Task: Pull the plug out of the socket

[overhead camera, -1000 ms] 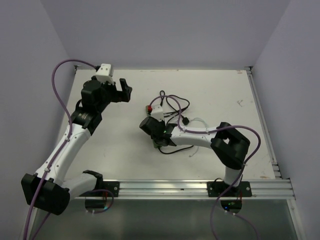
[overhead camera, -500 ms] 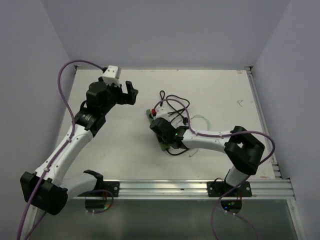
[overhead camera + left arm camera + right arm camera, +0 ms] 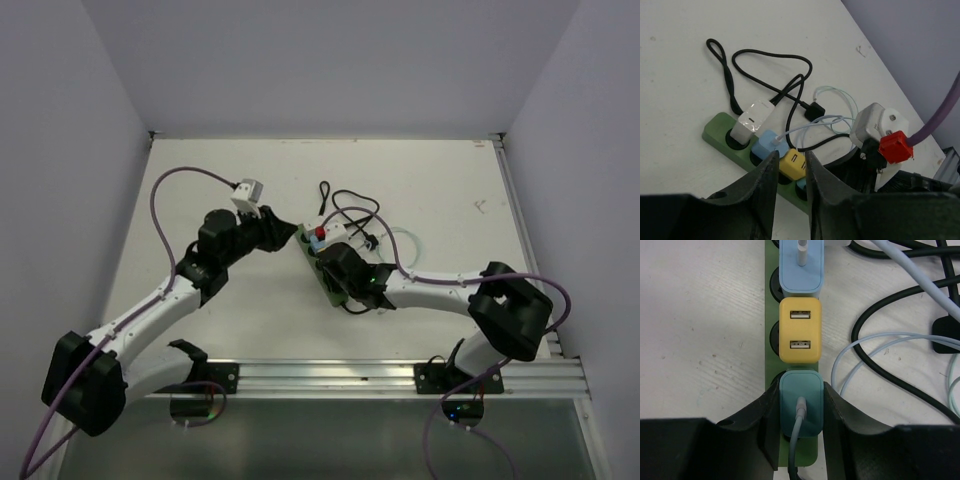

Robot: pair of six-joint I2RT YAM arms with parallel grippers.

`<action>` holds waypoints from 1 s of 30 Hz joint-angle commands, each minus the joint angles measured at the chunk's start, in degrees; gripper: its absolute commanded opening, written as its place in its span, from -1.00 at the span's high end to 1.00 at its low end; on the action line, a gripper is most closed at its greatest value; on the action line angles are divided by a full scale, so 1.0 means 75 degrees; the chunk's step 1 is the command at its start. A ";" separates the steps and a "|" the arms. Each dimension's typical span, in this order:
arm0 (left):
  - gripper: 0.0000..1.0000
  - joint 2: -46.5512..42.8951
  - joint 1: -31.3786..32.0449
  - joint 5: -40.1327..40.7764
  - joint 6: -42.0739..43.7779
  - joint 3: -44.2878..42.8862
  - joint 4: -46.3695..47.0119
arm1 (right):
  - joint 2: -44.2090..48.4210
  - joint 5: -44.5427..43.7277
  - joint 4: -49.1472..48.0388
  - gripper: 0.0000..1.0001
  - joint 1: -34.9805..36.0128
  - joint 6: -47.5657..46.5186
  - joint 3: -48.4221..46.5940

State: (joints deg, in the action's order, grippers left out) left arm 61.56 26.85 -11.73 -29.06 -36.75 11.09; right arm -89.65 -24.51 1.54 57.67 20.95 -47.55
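Observation:
The socket [image 3: 771, 315] is a green power strip lying slantwise mid-table [image 3: 323, 282], also seen in the left wrist view [image 3: 720, 132]. In a row it carries a white plug [image 3: 752, 120], a light blue plug [image 3: 801, 270], a yellow two-port plug [image 3: 800, 330] and a teal plug [image 3: 800, 390] with a grey cable. My right gripper [image 3: 801, 415] is shut on the teal plug, one finger on each side [image 3: 342, 268]. My left gripper [image 3: 790, 157] hovers just left of the strip's far end [image 3: 289, 235]. Its jaws stand a narrow gap apart with nothing between them.
A thin black cord [image 3: 765, 57] loops behind the strip, and pale blue cables [image 3: 875, 355] coil to its right. The right wrist's white camera with a red block [image 3: 895, 147] sits close to my left fingers. The walls stand well away.
My left arm has swung down from the far left corner to the strip, and its jaws have narrowed. The right gripper and the strip have shifted slightly right and nearer.

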 commanded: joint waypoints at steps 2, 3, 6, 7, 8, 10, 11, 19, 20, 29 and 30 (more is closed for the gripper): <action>0.55 -0.0216 0.0743 0.0192 -0.0157 0.0657 0.1731 | 0.0398 0.0560 -0.0686 1.00 -0.0060 0.0136 0.0234; 0.59 -0.0158 0.0848 0.0239 -0.0192 0.0821 0.2034 | 0.0445 0.0585 -0.0709 1.00 -0.0060 0.0160 0.0269; 0.73 0.0310 0.1154 0.0356 -0.0437 0.1418 0.2586 | 0.0515 0.0655 -0.0721 1.00 -0.0084 0.0172 0.0316; 0.78 0.0636 0.1224 0.0310 -0.0600 0.1640 0.2750 | 0.0539 0.0655 -0.0675 1.00 -0.0084 0.0183 0.0317; 0.84 0.0802 0.1259 0.0240 -0.0660 0.1724 0.2937 | 0.0527 0.0678 -0.0663 1.00 -0.0095 0.0183 0.0317; 0.85 0.1281 0.1469 0.0286 -0.0731 0.1760 0.3301 | 0.0539 0.0690 -0.0616 1.00 -0.0096 0.0183 0.0328; 0.87 0.1423 0.1552 0.0414 -0.0719 0.1736 0.3418 | 0.0550 0.0690 -0.0604 1.00 -0.0096 0.0172 0.0340; 1.00 0.2654 0.2279 0.0860 -0.0731 0.1420 0.3688 | 0.0738 0.0667 -0.0405 1.00 -0.0096 0.0160 0.0305; 1.00 0.2736 0.2291 0.0884 -0.0731 0.1408 0.3747 | 0.0761 0.0667 -0.0393 1.00 -0.0096 0.0148 0.0316; 1.00 0.3604 0.2502 0.1527 -0.0368 0.0940 0.3900 | 0.0750 0.0795 -0.0428 1.00 -0.0096 0.0160 0.0375; 1.00 0.3662 0.2525 0.1528 -0.0298 0.0905 0.3842 | 0.0738 0.0819 -0.0451 1.00 -0.0096 0.0160 0.0375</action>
State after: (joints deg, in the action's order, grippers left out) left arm 88.23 45.08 -3.16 -33.32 -27.07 36.29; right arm -86.59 -20.86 0.05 56.55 21.56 -44.60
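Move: The teal plug sits between my right fingers. From my left hand it is about 7 cm back, 10 cm to the right and some 15 cm below. The yellow plug beside it on the green strip is about 4 cm back and 8 cm right of my left hand. The blue plug comes next, about 1 cm back and 7 cm right. From my right hand, the yellow plug is some 3 cm ahead and 2 cm left. I bring my left hand down about 15 cm and some 8 cm to the right, shutting its half-open fingers on nothing. It first draws back about 6 cm, then eases forward a little at the end, so the closed tips come low at the strip between the yellow and teal plugs. On the way the wrist tips down and turns clockwise, some 10 degrees each. My right hand stays put, still pinching the teal plug. ##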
